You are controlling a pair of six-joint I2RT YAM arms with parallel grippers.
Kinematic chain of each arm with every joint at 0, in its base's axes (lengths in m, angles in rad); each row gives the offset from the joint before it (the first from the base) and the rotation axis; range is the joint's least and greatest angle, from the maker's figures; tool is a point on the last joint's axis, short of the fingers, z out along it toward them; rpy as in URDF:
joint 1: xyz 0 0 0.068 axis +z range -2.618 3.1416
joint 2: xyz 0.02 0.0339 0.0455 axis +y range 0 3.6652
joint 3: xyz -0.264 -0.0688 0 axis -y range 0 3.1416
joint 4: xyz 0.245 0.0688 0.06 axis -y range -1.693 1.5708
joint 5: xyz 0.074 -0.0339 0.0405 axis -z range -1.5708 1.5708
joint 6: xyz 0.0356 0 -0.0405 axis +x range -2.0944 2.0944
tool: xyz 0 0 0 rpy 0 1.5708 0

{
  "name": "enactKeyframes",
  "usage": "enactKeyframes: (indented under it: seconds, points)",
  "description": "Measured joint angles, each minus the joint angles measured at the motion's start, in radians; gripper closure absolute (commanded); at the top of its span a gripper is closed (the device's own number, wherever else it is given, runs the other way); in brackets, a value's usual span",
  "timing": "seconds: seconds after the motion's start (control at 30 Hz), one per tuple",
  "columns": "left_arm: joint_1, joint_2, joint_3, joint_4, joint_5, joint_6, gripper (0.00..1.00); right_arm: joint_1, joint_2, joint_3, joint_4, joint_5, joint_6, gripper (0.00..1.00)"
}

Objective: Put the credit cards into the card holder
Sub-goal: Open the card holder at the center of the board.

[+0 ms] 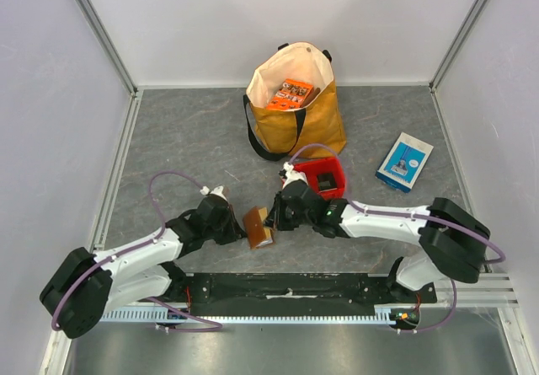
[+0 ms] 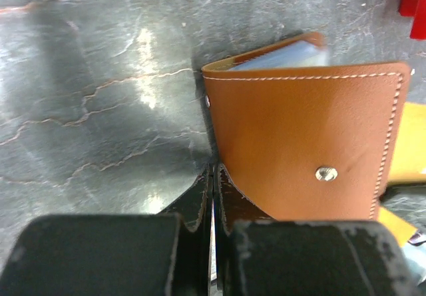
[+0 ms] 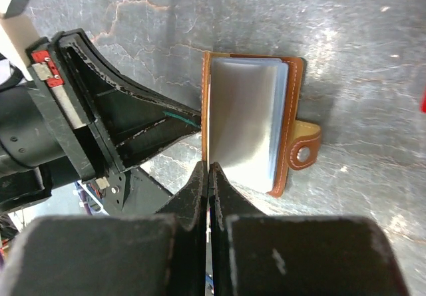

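Observation:
The brown leather card holder (image 1: 258, 226) stands open on the grey table between my two grippers. In the right wrist view its pale inner pockets (image 3: 243, 120) face up, and the snap tab (image 3: 305, 151) sticks out to the right. One cover (image 2: 306, 143) stands upright. My left gripper (image 2: 213, 171) is shut, its tips at that cover's lower left edge. My right gripper (image 3: 210, 168) is shut, its tips against the same cover's near end. I cannot tell whether either pinches the leather. No loose credit cards show plainly; a pale blue layer (image 2: 286, 56) peeks from the holder.
A red plastic bin (image 1: 337, 171) with something dark inside sits just behind the right gripper. Further back stands a yellow tote bag (image 1: 316, 118) holding an orange packet (image 1: 290, 94). A blue-and-white box (image 1: 404, 162) lies to the right.

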Motion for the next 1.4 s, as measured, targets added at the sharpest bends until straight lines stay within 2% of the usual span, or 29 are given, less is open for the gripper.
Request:
enactKeyframes:
  seconds: [0.17,0.5,0.67,0.73,0.8,0.9,1.07,1.13,1.23,1.4]
  points:
    - [0.01,-0.051,0.0,-0.077,-0.031,-0.001,0.98,0.05,0.097,0.063,0.025,-0.01,0.0,1.0]
    - [0.117,-0.188,-0.048,-0.159,-0.024,-0.017,0.98,0.166,0.259,0.242,-0.01,0.066,-0.027,1.0]
    - [0.126,-0.238,-0.047,-0.225,-0.027,-0.026,0.77,0.2,0.296,0.296,-0.069,0.139,-0.031,1.0]
    - [0.126,-0.284,-0.046,-0.272,-0.039,-0.032,0.66,0.207,0.304,0.302,-0.075,0.159,-0.03,1.0]
    - [0.127,-0.343,-0.045,-0.319,-0.052,-0.04,0.62,0.208,0.311,0.302,-0.075,0.171,-0.027,1.0]
    - [0.13,-0.427,-0.046,-0.381,-0.06,-0.055,0.48,0.208,0.314,0.3,-0.073,0.183,-0.023,1.0]
    - [0.131,-0.602,-0.053,-0.397,-0.051,-0.105,0.39,0.204,0.318,0.293,-0.064,0.193,-0.023,1.0]
    - [0.13,-0.679,-0.061,-0.368,-0.049,-0.129,0.39,0.204,0.323,0.29,-0.066,0.192,-0.027,1.0]
    - [0.13,-0.714,-0.075,-0.333,-0.05,-0.152,0.4,0.204,0.334,0.274,-0.069,0.192,-0.026,1.0]
    - [0.131,-0.607,-0.069,-0.301,-0.055,-0.157,0.5,0.203,0.334,0.269,-0.066,0.193,-0.026,1.0]
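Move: The card holder stands partly open, with its middle about 3 cm left of the right hand, level with it and some 6 cm below. The closed right fingers already hold the yellow card inside its raised cover. The shut left fingers are low at the spine side, with the holder's middle about 4 cm to their right and 2 cm ahead, and the yellow card about 5 cm right and 2 cm ahead. The red box lies about 13 cm right and 12 cm ahead of the right hand. Keep the yellow card gripped in the right fingers and sweep it about 8 cm left and a little back against the inside of the cover, then lower it roughly 4 cm beside the clear sleeves. Let the shut left gripper retreat about 6 cm left ahead of the cover, then open it a bit over halfway while raising it about 6 cm, turning counter-clockwise some 15 degrees, to hover close over the opened cover. ##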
